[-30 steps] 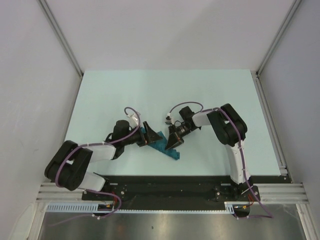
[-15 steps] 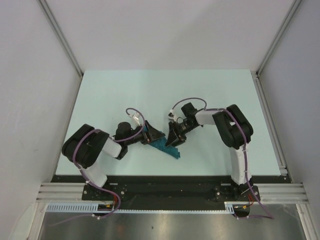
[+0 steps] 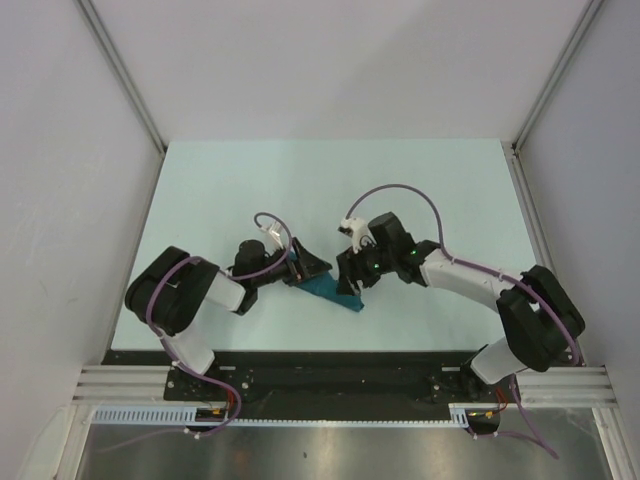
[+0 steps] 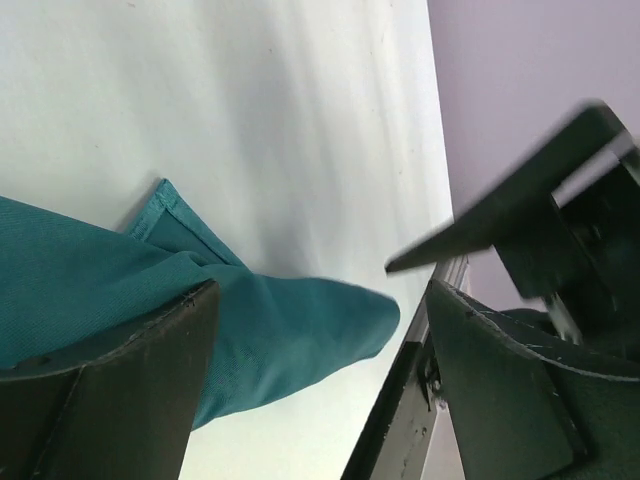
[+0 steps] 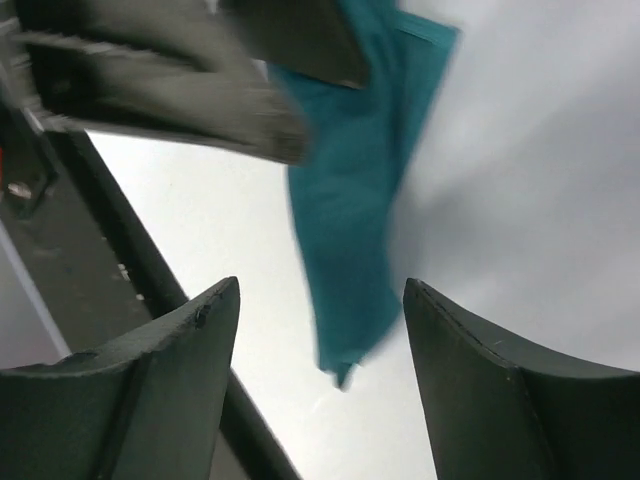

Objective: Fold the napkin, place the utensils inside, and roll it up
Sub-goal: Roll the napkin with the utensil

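The teal napkin (image 3: 333, 296) lies as a narrow rolled bundle near the table's front edge, between my two grippers. My left gripper (image 3: 309, 270) stands open at the bundle's left end; in the left wrist view one end of the napkin (image 4: 260, 330) lies between the wide fingers (image 4: 120, 400) of this gripper (image 4: 315, 385). My right gripper (image 3: 350, 284) is open just over the right end. In the right wrist view the napkin (image 5: 350, 220) hangs ahead of the open gripper (image 5: 320, 345), apart from both fingers. The utensils are hidden from view.
The pale table (image 3: 250, 180) is bounded by white walls on three sides. A black rail (image 3: 330, 365) runs along the near edge, close below the napkin, and shows as a dark strip (image 4: 400, 420) in the left wrist view.
My right gripper has opened and let go of the napkin, and its elbow has swung out to the right. The left arm has drawn its elbow in, its gripper staying open at the napkin.
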Robot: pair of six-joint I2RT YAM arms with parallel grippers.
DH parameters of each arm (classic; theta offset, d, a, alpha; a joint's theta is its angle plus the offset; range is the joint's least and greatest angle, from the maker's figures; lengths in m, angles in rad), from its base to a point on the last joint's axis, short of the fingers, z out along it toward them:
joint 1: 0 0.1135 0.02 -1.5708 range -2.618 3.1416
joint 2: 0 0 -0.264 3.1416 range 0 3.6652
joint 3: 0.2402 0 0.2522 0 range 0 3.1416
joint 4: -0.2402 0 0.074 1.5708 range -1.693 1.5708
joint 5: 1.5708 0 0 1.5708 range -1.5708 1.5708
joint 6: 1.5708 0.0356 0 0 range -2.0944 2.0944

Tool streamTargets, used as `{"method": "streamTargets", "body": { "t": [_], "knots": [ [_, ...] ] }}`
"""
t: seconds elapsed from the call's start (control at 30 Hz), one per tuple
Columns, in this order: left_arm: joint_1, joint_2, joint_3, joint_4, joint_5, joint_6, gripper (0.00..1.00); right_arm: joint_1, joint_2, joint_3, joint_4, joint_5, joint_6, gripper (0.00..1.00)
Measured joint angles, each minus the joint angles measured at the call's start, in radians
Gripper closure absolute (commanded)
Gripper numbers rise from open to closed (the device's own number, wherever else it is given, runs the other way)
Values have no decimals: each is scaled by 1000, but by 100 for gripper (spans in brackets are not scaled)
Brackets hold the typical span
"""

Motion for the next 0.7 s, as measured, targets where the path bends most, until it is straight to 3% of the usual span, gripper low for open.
{"method": "streamTargets", "body": {
  "t": [0.3,0.63,0.7],
  "knots": [
    [-2,0,25,-58,-12,31,8,203,17,-45,117,315,-145,28],
    [-2,-3,51,-109,-11,40,8,276,120,-55,202,424,-246,29],
    [-2,-3,65,-133,-11,43,8,276,144,-51,204,434,-248,33]
  ]
}}
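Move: The rolled napkin's middle is about 4 cm left of the right hand, 1 cm ahead and 7 cm below it; its right end is about 2 cm back and 2 cm to the right. The open left gripper stands some 7 cm to the left and 3 cm ahead, about 3 cm lower. From the left hand, the napkin's middle is about 3 cm to the right, 2 cm back and 4 cm below. With its fingers kept wide open, the right hand comes astride the roll's right end, the forward finger meeting the cloth. It first slips left along the roll, about 3 cm in all, while sinking some 6 cm, tipping its fingers steeper and rolling around 20 degrees. The left gripper stays open over the left part. ##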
